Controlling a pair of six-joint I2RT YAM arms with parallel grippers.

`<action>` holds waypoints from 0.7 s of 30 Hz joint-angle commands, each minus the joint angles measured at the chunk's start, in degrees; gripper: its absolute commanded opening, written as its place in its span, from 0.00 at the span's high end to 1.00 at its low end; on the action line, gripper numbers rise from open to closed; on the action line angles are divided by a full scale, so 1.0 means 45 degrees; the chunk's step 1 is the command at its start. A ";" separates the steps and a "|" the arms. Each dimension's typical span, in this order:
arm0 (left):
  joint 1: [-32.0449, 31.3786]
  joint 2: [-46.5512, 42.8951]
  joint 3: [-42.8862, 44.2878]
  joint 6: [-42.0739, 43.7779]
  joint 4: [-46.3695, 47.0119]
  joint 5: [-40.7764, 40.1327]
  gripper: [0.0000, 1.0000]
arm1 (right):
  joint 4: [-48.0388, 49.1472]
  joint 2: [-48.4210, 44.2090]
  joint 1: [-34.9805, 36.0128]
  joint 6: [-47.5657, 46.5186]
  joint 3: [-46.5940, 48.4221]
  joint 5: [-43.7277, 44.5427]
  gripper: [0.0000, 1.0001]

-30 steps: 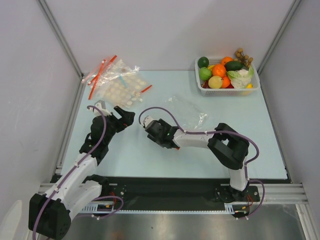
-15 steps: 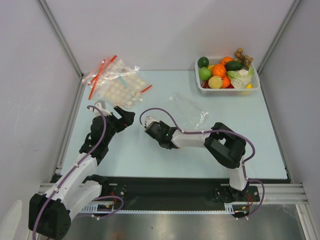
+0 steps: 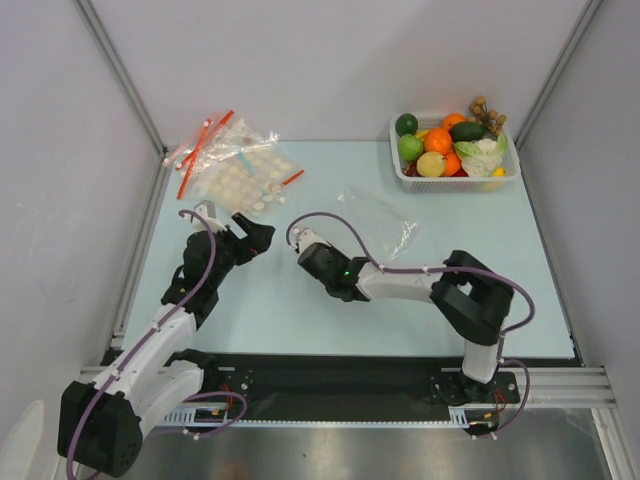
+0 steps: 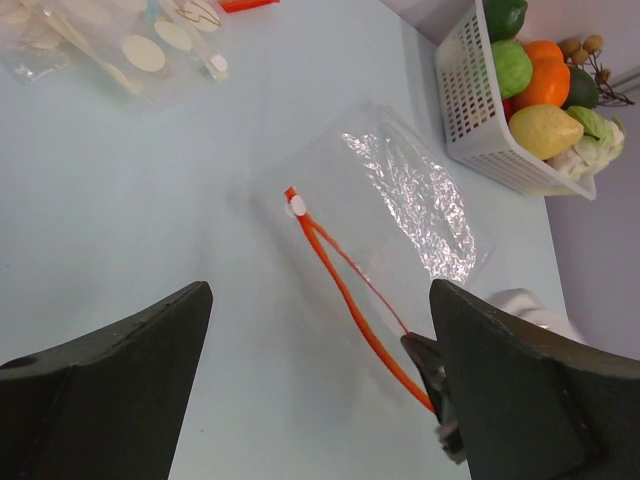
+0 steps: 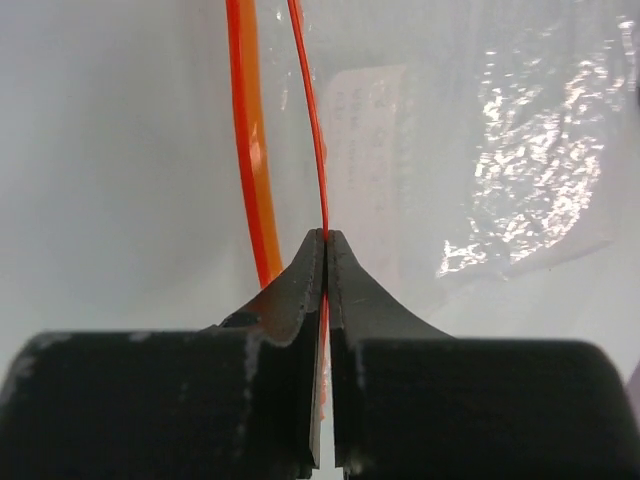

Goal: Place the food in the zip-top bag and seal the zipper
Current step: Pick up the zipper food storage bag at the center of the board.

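Observation:
The clear zip-top bag (image 3: 375, 222) lies flat mid-table, its mouth facing the arms. In the left wrist view the bag (image 4: 400, 200) shows its orange zipper (image 4: 340, 280) parted into two strips, with the white slider (image 4: 297, 206) at the far end. My right gripper (image 5: 327, 235) is shut on the thin upper zipper strip (image 5: 308, 120); the thicker strip (image 5: 248, 150) runs just left of its fingers. My left gripper (image 4: 320, 290) hangs open, short of the bag's mouth, with nothing between its fingers. The food (image 3: 437, 140) is piled in a white basket (image 3: 405, 176) at the back right.
Crinkled clear bags (image 3: 235, 165) dotted with pale discs and red strips lie at the back left, beyond my left gripper (image 3: 258, 236). The basket (image 4: 470, 120) stands to the bag's far right. Grey walls and metal frame rails close in the table's sides and back.
My right gripper has shut on the bag's thin zipper strip, and that arm's elbow has swung right. The left arm has barely moved.

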 commanded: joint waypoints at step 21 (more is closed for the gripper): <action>-0.5001 0.0628 0.0899 0.3507 0.3154 0.0279 0.00 | 0.3298 -0.7903 -0.2101 0.3723 -0.3264 -0.7156 1.00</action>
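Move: The left hand, open and empty, has the zipper bag's loose orange rim about 16 cm to its right, some 2 cm ahead and 14 cm below. The pile of spare bags lies about 31 cm ahead and 8 cm to its left. The right hand already pinches the other rim; from it the loose rim lies about 3 cm ahead, 3 cm left and 2 cm lower, and the bag body some 13 cm ahead and 5 cm right. Keeping its pinch on one orange rim, the right hand hoists the bag about 13 cm, rolling some 45 degrees so its left side rises. The left hand, wide open, swings some 12 cm right and a little back towards the loose rim, turning about 25 degrees clockwise and tipping slightly up; it comes close, but contact can't be seen. ##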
